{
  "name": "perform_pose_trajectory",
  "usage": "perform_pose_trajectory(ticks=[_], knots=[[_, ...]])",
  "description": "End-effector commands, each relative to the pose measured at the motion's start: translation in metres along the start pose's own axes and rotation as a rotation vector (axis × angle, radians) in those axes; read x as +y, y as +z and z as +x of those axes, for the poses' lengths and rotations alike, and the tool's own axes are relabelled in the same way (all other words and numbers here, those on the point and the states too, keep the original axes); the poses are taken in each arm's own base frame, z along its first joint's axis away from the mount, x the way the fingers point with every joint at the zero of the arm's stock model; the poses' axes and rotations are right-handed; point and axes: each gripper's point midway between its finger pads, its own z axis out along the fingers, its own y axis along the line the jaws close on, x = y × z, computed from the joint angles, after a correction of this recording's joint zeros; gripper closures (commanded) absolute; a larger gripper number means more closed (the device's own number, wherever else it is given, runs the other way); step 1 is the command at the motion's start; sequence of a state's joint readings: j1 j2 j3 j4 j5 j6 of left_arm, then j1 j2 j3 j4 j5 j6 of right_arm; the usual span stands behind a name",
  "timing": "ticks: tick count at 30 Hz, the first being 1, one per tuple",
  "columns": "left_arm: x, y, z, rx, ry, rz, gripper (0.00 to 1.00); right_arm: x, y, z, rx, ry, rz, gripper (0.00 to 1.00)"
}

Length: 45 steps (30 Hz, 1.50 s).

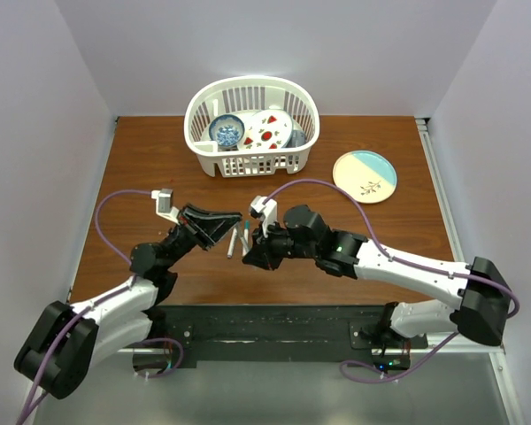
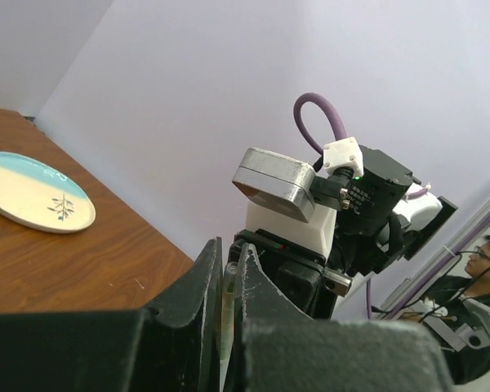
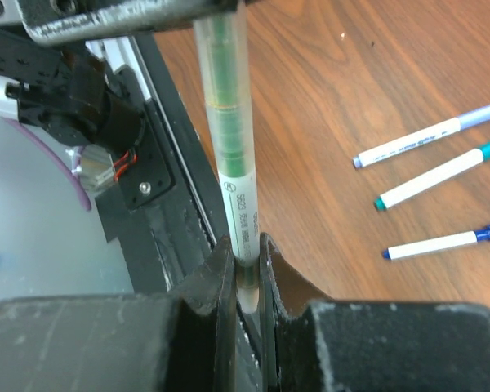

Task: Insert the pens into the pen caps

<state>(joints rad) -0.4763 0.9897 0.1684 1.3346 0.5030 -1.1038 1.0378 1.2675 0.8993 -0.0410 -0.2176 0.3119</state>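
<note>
My right gripper [image 3: 245, 261] is shut on the lower end of a white-barrelled pen [image 3: 242, 208] that stands up out of its jaws. A translucent green pen cap [image 3: 224, 106] sits in line on the pen's upper end and runs up into my left gripper. My left gripper [image 2: 227, 278] is shut on that pale translucent cap [image 2: 225, 298]. In the top view the left gripper [image 1: 234, 216] and right gripper [image 1: 248, 257] meet tip to tip at the table's middle. Three capped pens lie on the wood: purple-capped [image 3: 425, 137], teal-capped [image 3: 441, 174] and blue-capped [image 3: 445, 242].
A white basket [image 1: 203, 133] with dishes stands at the back centre. A cream and blue plate [image 1: 365, 175] lies at the back right and also shows in the left wrist view [image 2: 33, 192]. A black base plate [image 1: 274, 323] runs along the near edge.
</note>
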Motion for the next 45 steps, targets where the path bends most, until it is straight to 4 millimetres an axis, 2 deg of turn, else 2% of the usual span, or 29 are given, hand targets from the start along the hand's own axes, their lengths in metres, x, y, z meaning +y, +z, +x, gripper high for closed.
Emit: perform_pose_trajectory(ticks=[1, 7, 9, 11, 12, 13, 14, 15, 16, 17, 18, 19, 20, 21, 22, 23, 24, 25, 27, 28, 30, 31, 33, 34, 38, 40, 41, 43, 45], knots=[[-0.005, -0.045, 0.11, 0.459, -0.177, 0.033, 1.0, 0.008, -0.089, -0.221, -0.776, -0.076, 0.067, 1.0], [0.0, -0.043, 0.115, 0.465, -0.173, 0.015, 1.0, -0.004, -0.115, -0.236, -0.852, -0.045, 0.085, 1.0], [0.002, -0.04, 0.113, 0.454, -0.177, 0.005, 1.0, -0.007, -0.114, -0.233, -0.836, -0.04, 0.089, 1.0], [0.0, -0.025, 0.101, 0.429, -0.156, 0.004, 1.0, -0.007, -0.103, -0.215, -0.767, -0.022, 0.062, 1.0], [0.006, -0.02, 0.101, 0.437, -0.151, -0.029, 1.0, -0.006, -0.097, -0.205, -0.734, -0.011, 0.044, 1.0], [0.0, -0.003, 0.085, 0.41, -0.114, -0.01, 1.0, -0.008, -0.086, -0.18, -0.658, 0.019, 0.023, 1.0], [0.003, 0.006, 0.076, 0.385, -0.089, -0.031, 1.0, -0.002, -0.079, -0.162, -0.601, 0.025, -0.028, 1.0], [0.012, 0.011, 0.076, 0.407, -0.074, -0.078, 1.0, -0.002, -0.075, -0.145, -0.563, 0.04, -0.042, 1.0], [0.004, 0.029, 0.059, 0.384, -0.033, -0.064, 1.0, -0.013, -0.064, -0.111, -0.487, 0.093, -0.027, 0.99], [0.005, 0.037, 0.053, 0.38, -0.014, -0.076, 1.0, -0.014, -0.068, -0.099, -0.477, 0.111, -0.024, 0.96], [0.008, 0.041, 0.053, 0.396, 0.0, -0.088, 1.0, -0.022, -0.068, -0.086, -0.462, 0.139, 0.006, 0.99], [0.003, 0.054, 0.043, 0.391, 0.017, -0.079, 0.95, -0.031, -0.063, -0.059, -0.408, 0.183, 0.034, 1.0], [0.007, 0.059, 0.039, 0.394, 0.025, -0.098, 0.85, -0.03, -0.069, -0.054, -0.413, 0.19, 0.033, 1.0], [0.014, 0.059, 0.042, 0.422, 0.028, -0.134, 0.63, -0.034, -0.069, -0.041, -0.379, 0.208, 0.052, 1.0], [0.011, 0.067, 0.034, 0.416, 0.046, -0.136, 0.55, -0.038, -0.069, -0.026, -0.353, 0.239, 0.069, 1.0], [0.02, 0.066, 0.031, 0.416, 0.047, -0.192, 0.47, -0.04, -0.071, -0.02, -0.345, 0.25, 0.082, 1.0], [0.024, 0.068, 0.027, 0.412, 0.076, -0.21, 0.23, -0.043, -0.077, -0.016, -0.351, 0.263, 0.101, 1.0], [0.025, 0.073, 0.013, 0.379, 0.099, -0.242, 0.2, -0.046, -0.076, -0.004, -0.334, 0.297, 0.114, 1.0], [0.039, 0.068, 0.007, 0.388, 0.115, -0.329, 0.14, -0.051, -0.078, 0.004, -0.339, 0.33, 0.138, 1.0], [0.044, 0.07, -0.012, 0.344, 0.143, -0.377, 0.11, -0.059, -0.076, 0.016, -0.327, 0.375, 0.172, 1.0], [0.058, 0.058, -0.019, 0.347, 0.169, -0.475, 0.02, -0.074, -0.07, 0.029, -0.303, 0.432, 0.242, 1.0], [0.063, 0.055, -0.035, 0.303, 0.202, -0.532, 0.0, -0.08, -0.067, 0.035, -0.291, 0.461, 0.271, 1.0], [0.075, 0.036, -0.037, 0.324, 0.23, -0.634, 0.0, -0.094, -0.062, 0.048, -0.245, 0.49, 0.351, 1.0], [0.078, 0.029, -0.048, 0.293, 0.259, -0.688, 0.0, -0.102, -0.055, 0.051, -0.209, 0.502, 0.396, 0.97], [0.093, -0.008, -0.051, 0.308, 0.301, -0.862, 0.0, -0.126, -0.038, 0.07, -0.114, 0.534, 0.527, 0.96], [0.1, -0.026, -0.051, 0.314, 0.339, -0.921, 0.0, -0.131, -0.03, 0.069, -0.109, 0.552, 0.54, 0.95], [0.104, -0.036, -0.049, 0.323, 0.346, -0.962, 0.0, -0.136, -0.022, 0.084, -0.06, 0.564, 0.564, 0.95], [0.109, -0.052, -0.048, 0.326, 0.37, -1.011, 0.0, -0.142, -0.013, 0.085, -0.046, 0.581, 0.589, 0.95], [0.108, -0.061, -0.047, 0.335, 0.377, -1.031, 0.0, -0.152, -0.003, 0.101, 0.006, 0.592, 0.633, 0.95]])
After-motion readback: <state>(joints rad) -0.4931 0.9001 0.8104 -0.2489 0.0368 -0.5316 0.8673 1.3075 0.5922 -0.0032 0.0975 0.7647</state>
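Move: The clear-capped green pen stands between the hands with its cap already on, held low by the right fingers and by the cap end in the left; its middle is about 3 cm ahead of and 4 cm above the right hand, and 3 cm back, 2 cm right and 4 cm below the left. Its bare table spot is 6 cm ahead, 10 cm right and 19 cm below the right hand. At similar depth lie the blue-capped pen, 6 cm ahead and 3 cm right, and the teal-capped pen, 7 cm ahead and 2 cm left. The capped pen first goes slightly forward, then right in both hands, until the left fingers open wide, let go of the cap end and back off forward and left, that wrist rolling some 50 degrees. The right hand keeps its pinch, carries on right past the blue-capped pen, then sinks about 14 cm towards the bare table, turning clockwise. ##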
